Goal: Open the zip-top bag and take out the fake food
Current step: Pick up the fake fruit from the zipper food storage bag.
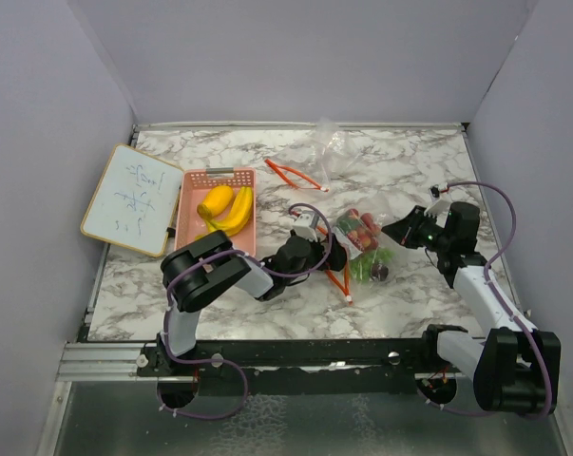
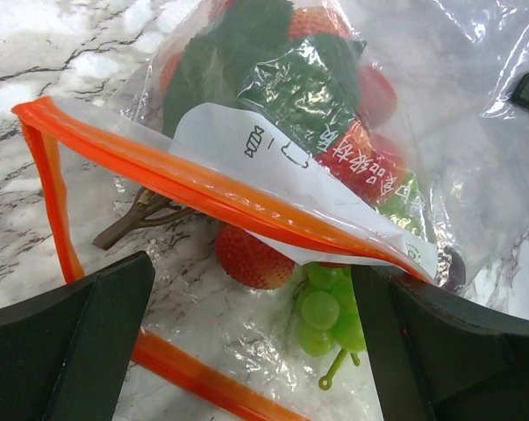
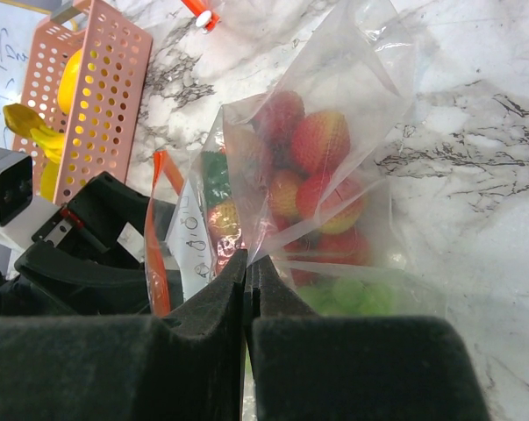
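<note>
The clear zip-top bag (image 1: pixel 364 249) with an orange zip strip (image 2: pixel 203 189) lies mid-table, its mouth gaping toward my left gripper (image 2: pixel 255 351). That gripper is open and empty, its jaws at either side of the mouth. Inside the mouth lie fake food pieces: a red lychee (image 2: pixel 251 256) and green grapes (image 2: pixel 330 307). More lychees (image 3: pixel 321 140) fill the bag. My right gripper (image 3: pixel 251 263) is shut on a fold of the bag's far end, holding it raised. A yellow banana (image 1: pixel 235 215) and lemon (image 1: pixel 214 201) rest in the pink basket (image 1: pixel 193 211).
A small whiteboard (image 1: pixel 132 198) lies at the left, next to the basket. A second clear bag (image 1: pixel 322 150) with an orange strip sits at the back centre. White walls enclose the marble table (image 1: pixel 267 304) on three sides.
</note>
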`<move>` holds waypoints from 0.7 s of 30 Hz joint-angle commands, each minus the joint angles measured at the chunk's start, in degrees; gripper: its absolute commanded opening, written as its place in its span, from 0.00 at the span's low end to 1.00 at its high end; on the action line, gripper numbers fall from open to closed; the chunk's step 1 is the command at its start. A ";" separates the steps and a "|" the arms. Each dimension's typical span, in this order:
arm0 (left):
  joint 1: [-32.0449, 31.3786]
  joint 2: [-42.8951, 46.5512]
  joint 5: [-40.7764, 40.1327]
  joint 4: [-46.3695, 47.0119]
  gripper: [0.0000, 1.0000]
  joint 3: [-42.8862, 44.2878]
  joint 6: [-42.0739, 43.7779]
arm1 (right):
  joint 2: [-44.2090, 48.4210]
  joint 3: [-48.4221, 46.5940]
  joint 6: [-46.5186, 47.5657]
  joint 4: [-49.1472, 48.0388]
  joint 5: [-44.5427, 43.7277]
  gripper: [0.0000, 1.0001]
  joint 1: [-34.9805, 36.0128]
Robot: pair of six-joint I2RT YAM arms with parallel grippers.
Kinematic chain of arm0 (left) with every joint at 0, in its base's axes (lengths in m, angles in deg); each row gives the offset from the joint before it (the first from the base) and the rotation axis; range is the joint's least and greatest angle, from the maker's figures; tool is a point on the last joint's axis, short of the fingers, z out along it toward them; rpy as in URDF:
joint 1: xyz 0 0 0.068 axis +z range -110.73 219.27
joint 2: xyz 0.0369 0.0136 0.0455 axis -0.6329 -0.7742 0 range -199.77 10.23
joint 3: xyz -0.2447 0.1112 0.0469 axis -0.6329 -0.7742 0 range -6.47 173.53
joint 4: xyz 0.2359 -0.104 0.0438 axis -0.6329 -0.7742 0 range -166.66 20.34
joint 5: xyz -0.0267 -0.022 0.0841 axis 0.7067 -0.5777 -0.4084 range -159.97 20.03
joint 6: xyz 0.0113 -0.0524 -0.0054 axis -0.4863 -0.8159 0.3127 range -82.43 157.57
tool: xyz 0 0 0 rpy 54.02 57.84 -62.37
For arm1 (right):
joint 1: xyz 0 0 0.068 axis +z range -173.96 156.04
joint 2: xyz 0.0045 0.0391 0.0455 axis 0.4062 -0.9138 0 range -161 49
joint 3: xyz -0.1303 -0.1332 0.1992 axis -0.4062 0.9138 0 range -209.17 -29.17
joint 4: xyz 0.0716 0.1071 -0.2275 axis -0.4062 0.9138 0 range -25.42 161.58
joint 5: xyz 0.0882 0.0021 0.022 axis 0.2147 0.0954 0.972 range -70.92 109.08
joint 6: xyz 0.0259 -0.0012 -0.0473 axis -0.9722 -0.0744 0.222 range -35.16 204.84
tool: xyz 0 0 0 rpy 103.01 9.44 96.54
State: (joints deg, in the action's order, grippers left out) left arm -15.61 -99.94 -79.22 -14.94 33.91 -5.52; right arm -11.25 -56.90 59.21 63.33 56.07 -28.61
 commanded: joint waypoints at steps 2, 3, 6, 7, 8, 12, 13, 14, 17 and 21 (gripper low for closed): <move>-0.16 -4.55 0.92 6.07 0.99 1.73 -0.73 | 0.90 -0.82 0.86 -0.28 1.08 0.02 -0.28; -0.15 -5.36 1.21 6.67 0.98 2.18 -1.23 | 0.88 -0.83 0.88 -0.24 1.13 0.02 -0.28; -0.15 -7.35 2.44 9.23 0.92 3.03 -3.03 | 0.94 -0.83 1.18 0.01 0.97 0.02 -0.28; -0.15 -7.82 2.48 10.16 0.90 3.08 -3.41 | 0.95 -0.89 1.20 0.10 0.94 0.02 -0.28; -0.19 -8.15 2.37 10.66 0.87 3.22 -3.62 | 0.91 -0.88 1.27 0.11 0.96 0.02 -0.28; -0.15 -8.37 0.16 9.94 0.81 3.93 -3.98 | 0.68 -0.92 1.19 -0.16 1.32 0.02 -0.28; -0.15 -8.47 -0.79 10.44 0.80 3.82 -4.55 | 0.55 -1.00 1.13 -0.15 1.35 0.02 -0.28; -0.15 -8.66 -1.89 11.36 0.77 3.57 -5.33 | 0.56 -0.97 1.05 -0.19 1.40 0.02 -0.28; -0.15 -10.23 -4.68 14.78 0.67 3.40 -8.92 | 0.56 -1.26 1.08 0.05 1.68 0.02 -0.28; 0.13 -12.78 -7.67 15.58 0.60 4.77 -12.33 | 0.70 -1.45 1.74 0.79 1.27 0.02 -0.32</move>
State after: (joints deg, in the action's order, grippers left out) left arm -15.61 -109.88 -81.76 -1.87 37.11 -13.24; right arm -11.25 -56.92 59.67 63.41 56.25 -28.61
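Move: The loose lychee in the mouth of the zip bag lies some 3 cm to the right of the left fingertips, about 2 cm ahead and 1 cm lower. The green grapes are roughly 6 cm to the left hand's right and 1 cm back. The bunch of red lychees is about 5 cm ahead and 6 cm right, and the dark fruit 4 cm back and 9 cm right. From the right hand, the loose lychee is around 7 cm left, 1 cm back and 7 cm below. Towards the loose lychee in the bag mouth, the left hand slides about 2 cm to the right, then eases roughly 1 cm forward. It stays almost level, the wrist tilting some 10 degrees so the fingertips lift a little. Its wide-open fingers narrow to about three-fifths around the lychee but don't shut on it. The right hand stays put, still pinching the bag's film. ##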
